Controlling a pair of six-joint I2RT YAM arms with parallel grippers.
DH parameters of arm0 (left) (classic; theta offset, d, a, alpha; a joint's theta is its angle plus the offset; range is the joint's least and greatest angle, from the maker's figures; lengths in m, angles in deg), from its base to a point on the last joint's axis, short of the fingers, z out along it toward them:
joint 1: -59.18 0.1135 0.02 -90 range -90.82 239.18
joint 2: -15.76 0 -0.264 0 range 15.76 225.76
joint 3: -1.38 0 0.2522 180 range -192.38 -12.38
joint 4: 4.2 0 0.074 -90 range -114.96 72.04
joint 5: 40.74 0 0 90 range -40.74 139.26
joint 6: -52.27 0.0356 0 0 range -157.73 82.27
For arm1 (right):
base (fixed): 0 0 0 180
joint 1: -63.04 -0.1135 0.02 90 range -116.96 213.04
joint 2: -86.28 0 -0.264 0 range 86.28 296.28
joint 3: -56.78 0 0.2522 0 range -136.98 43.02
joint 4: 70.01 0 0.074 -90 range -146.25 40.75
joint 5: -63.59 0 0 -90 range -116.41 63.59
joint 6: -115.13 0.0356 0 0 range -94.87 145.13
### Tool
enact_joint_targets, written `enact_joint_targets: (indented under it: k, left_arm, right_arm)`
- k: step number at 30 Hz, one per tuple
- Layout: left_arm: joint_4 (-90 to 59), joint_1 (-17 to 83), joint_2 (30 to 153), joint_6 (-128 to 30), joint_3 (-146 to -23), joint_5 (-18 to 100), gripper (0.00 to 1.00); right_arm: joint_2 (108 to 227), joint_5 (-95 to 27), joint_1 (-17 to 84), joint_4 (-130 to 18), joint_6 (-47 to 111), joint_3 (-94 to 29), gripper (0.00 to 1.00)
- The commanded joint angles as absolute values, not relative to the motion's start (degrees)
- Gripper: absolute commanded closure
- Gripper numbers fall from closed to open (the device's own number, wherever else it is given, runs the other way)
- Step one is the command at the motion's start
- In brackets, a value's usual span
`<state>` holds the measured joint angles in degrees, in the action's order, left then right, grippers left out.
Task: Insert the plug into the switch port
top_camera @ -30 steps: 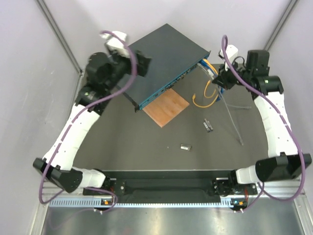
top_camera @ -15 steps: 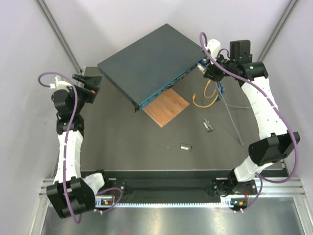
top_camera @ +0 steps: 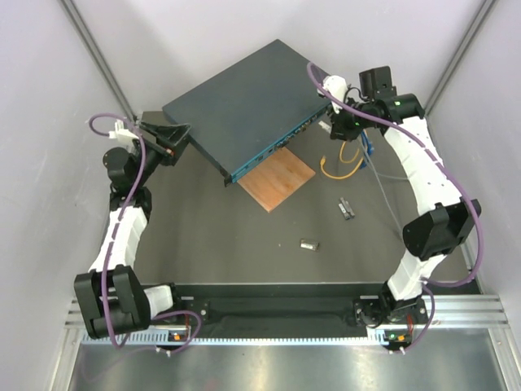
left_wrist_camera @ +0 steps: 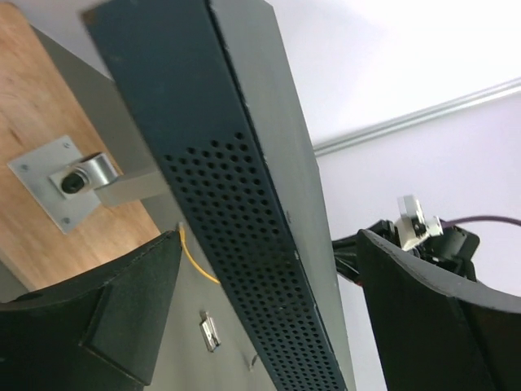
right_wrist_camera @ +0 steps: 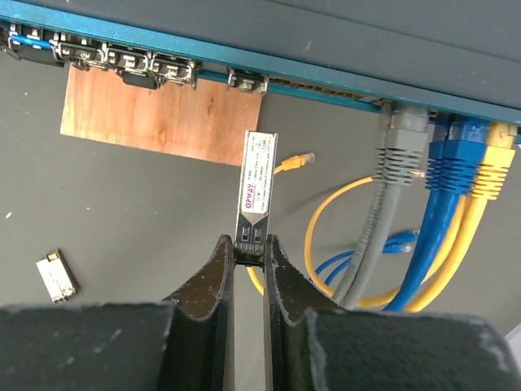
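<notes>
The switch (top_camera: 244,98), a flat dark box with a teal front face (right_wrist_camera: 326,85), lies askew at the back of the table. My right gripper (right_wrist_camera: 249,248) is shut on the rear end of the plug (right_wrist_camera: 256,179), a slim silver module with a white label. The plug points at the row of sockets and stops short of a small port (right_wrist_camera: 247,80). From above, the right gripper (top_camera: 330,124) hangs by the switch's right end. My left gripper (top_camera: 172,138) is open at the switch's left corner. The perforated side (left_wrist_camera: 244,220) lies between its fingers (left_wrist_camera: 106,318).
Grey, blue and yellow cables (right_wrist_camera: 440,163) sit in the sockets right of the plug and loop onto the mat (top_camera: 346,159). A thin wooden square (top_camera: 277,177) lies under the front face. Two small metal modules (top_camera: 347,208) (top_camera: 308,243) lie loose on the mat.
The left arm left the switch's top, swung out left, then came back to the left corner. The right gripper carried the plug leftward along the front face.
</notes>
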<state>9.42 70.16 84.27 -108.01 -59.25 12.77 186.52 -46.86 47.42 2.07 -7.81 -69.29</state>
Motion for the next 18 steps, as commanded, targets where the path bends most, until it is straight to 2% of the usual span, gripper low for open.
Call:
enact_joint_targets:
  k: [1,6,9,10,12,13,15,16,18]
  left_arm:
    - [16.3,68.6,85.3,-108.2,-60.7,11.7,0.09]
    - [13.2,66.9,86.2,-106.1,-62.5,11.9,0.24]
    - [10.4,66.6,86.6,-104.4,-63.6,12.2,0.39]
    - [10.3,66.6,86.7,-104.5,-63.7,12.3,0.47]
    - [10.1,66.4,87.0,-104.3,-64.1,12.4,0.55]
    - [8.5,66.2,87.1,-103.7,-64.6,12.5,0.64]
    - [8.2,66.0,87.3,-103.6,-65.0,12.6,0.72]
    - [8.1,66.1,87.1,-103.6,-65.0,12.5,0.80]
    - [8.1,66.1,87.0,-103.6,-64.9,12.5,0.87]
  right_arm:
    - [186.1,-45.5,46.6,1.9,-7.2,-72.6,1.00]
    - [186.8,-44.9,46.5,1.0,-5.1,-73.7,1.00]
    - [187.4,-44.5,46.3,1.0,-3.7,-74.9,1.00]
    - [187.6,-44.4,45.9,1.0,-3.3,-75.1,1.00]
    - [187.8,-43.9,45.5,1.0,-3.0,-75.2,1.00]
    - [187.9,-43.6,45.2,0.9,-2.9,-75.2,1.00]
    - [188.0,-42.6,44.6,0.8,-2.9,-75.4,1.00]
    - [188.1,-42.4,44.4,0.8,-2.7,-75.5,1.00]
    - [188.2,-42.2,44.3,0.9,-2.6,-75.9,1.00]
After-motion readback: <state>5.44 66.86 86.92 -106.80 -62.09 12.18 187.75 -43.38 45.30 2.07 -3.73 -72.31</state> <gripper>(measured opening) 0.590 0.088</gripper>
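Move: Close on the left hand's right lies the switch's left side, about 3 cm right, 1 cm ahead and roughly level; the switch's near front corner is some 9 cm right, 9 cm back and 5 cm lower. From the right hand, already holding the plug, the switch port is about 4 cm ahead, 4 cm left and 3 cm below. At that same height, the cable plugs sit 7 cm ahead and 1 cm right, the seated modules 1 cm ahead and 8 cm left. Sliding about 2 cm to the right and slightly down over the switch's left side, the left hand closes its wide-open fingers until they stop on the chassis, pinching it above and below. Meanwhile the right hand keeps its grip on the plug, rises about 1 cm, then shifts some 1 cm left, bringing the plug's tip closer to the port. ##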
